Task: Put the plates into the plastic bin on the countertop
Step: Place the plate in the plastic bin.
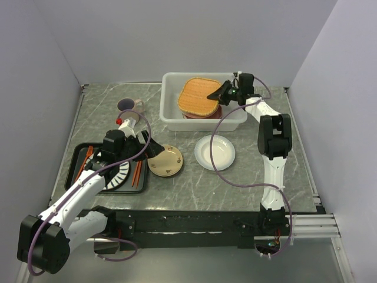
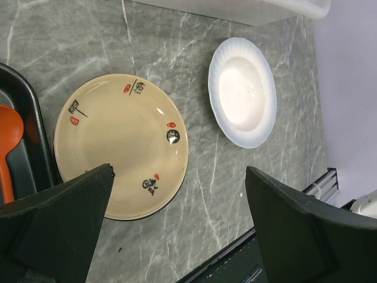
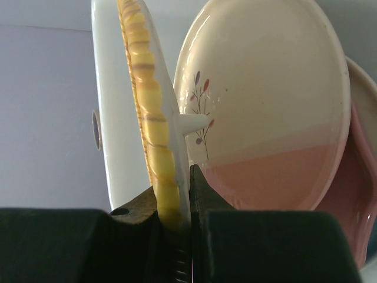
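Observation:
My right gripper [image 1: 225,92] is shut on the rim of the orange squarish plate [image 1: 199,95], which it holds over the white plastic bin [image 1: 171,112] at the back of the countertop [image 1: 247,177]. In the right wrist view the jaws [image 3: 179,200] pinch that plate's ribbed yellow-orange edge [image 3: 147,112], and a cream-and-pink plate [image 3: 277,112] with a sprig drawing lies beneath it. A small tan plate [image 1: 165,160] and a plain white plate [image 1: 215,151] rest on the countertop. My left gripper [image 2: 179,171] hangs open above the tan plate [image 2: 121,144], with the white plate [image 2: 242,91] beyond it.
At the left, a black tray [image 1: 78,154] holds orange utensils and a round plate with a striped rim [image 1: 121,175]. A mug [image 1: 131,106] stands behind the tray. Grey walls close in the countertop on three sides, and the black mounting rail [image 1: 194,221] runs along its near edge.

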{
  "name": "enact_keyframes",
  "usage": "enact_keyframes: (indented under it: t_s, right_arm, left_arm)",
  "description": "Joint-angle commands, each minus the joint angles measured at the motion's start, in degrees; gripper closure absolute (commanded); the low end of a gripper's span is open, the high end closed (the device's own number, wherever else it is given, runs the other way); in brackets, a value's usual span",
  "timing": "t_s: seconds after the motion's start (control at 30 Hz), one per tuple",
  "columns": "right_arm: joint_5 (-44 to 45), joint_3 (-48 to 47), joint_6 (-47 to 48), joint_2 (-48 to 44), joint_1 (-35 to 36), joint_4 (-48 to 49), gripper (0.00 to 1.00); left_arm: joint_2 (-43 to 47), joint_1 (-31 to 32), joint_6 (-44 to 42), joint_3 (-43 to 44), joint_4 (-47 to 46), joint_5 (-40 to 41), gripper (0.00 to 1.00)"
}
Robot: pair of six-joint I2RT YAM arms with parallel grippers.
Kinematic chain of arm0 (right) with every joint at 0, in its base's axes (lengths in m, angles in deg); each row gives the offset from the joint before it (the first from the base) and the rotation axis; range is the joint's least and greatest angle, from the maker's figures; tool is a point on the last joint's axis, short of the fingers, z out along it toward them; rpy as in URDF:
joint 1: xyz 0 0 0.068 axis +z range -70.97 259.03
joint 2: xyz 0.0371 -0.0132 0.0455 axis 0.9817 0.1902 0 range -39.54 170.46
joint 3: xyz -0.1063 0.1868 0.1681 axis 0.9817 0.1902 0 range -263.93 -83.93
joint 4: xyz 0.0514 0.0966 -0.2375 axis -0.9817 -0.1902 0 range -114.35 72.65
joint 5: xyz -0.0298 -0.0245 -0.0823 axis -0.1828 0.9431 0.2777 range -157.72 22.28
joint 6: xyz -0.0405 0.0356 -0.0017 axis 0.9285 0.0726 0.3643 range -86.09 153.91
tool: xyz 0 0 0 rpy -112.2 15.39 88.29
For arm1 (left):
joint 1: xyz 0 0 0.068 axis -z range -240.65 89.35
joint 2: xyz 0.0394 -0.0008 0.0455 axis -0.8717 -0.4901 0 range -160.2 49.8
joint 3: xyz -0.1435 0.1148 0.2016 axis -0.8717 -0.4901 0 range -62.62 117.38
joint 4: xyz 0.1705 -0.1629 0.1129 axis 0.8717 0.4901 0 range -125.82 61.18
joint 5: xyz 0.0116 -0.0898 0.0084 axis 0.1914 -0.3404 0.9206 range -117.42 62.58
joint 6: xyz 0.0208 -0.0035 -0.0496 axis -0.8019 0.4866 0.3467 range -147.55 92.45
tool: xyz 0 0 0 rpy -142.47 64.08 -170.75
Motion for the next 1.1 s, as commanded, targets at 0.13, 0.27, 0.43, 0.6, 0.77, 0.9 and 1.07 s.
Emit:
enact_keyframes:
  t_s: [0.13, 0.27, 0.43, 0.6, 0.77, 0.9, 1.07]
  right_arm:
    - [-0.1, -4.2, 2.1, 0.8, -0.2, 1.7, 1.00]
    - [1.7, -4.0, 4.5, 1.1, 0.0, -1.6, 0.98]
    - [3.4, -3.6, 6.9, 1.5, 0.0, -4.2, 0.94]
    - [5.8, -2.3, 9.5, 0.9, 0.0, -7.0, 0.71]
    - [11.2, -0.7, 13.1, -1.7, 0.2, -10.1, 0.50]
    - [15.8, 0.6, 16.0, -4.4, 0.4, -12.5, 0.38]
    - [23.3, 0.6, 19.9, -8.4, 1.4, -16.4, 0.23]
  left_arm:
    - [-0.2, -0.3, -0.7, -0.5, -2.5, -1.1, 0.01]
    - [0.1, -0.3, -0.7, -0.6, -2.5, -0.8, 0.01]
    - [0.2, -0.3, -0.7, -0.7, -2.5, -0.8, 0.01]
    - [0.4, -0.3, -0.7, -0.7, -2.3, -0.5, 0.01]
    - [0.9, -0.3, -0.6, -0.8, -2.2, -0.4, 0.01]
    - [0.7, -0.3, -0.6, -0.8, -2.4, -0.6, 0.01]
    - [0.9, -0.3, -0.6, -0.8, -2.3, -0.7, 0.01]
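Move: The right hand already pinches the right-hand edge of the woven plate inside the bin, and is taking it to the plate pile, whose middle lies some 5 cm to its left, about level fore-and-aft and 7 cm below. Outside the bin, the white bowl sits about 18 cm back and 2 cm right, the brown plate some 22 cm back and 18 cm left, both roughly 13 cm lower. From the left hand, the pile is about 24 cm ahead, 17 cm right, 10 cm down. Still gripping the woven plate by its edge, the right hand eases almost straight down towards the pile in the bin, about 5 cm in all, and a little past halfway its fingers start to spread, going from nearly shut to about three-quarters open to let go of the rim. While they open, the hand slides some 3 cm to the right, away from the plate's middle, its fingers tipping more steeply down in a turn of nearly 20 degrees, and it starts to rise slightly at the very end. ##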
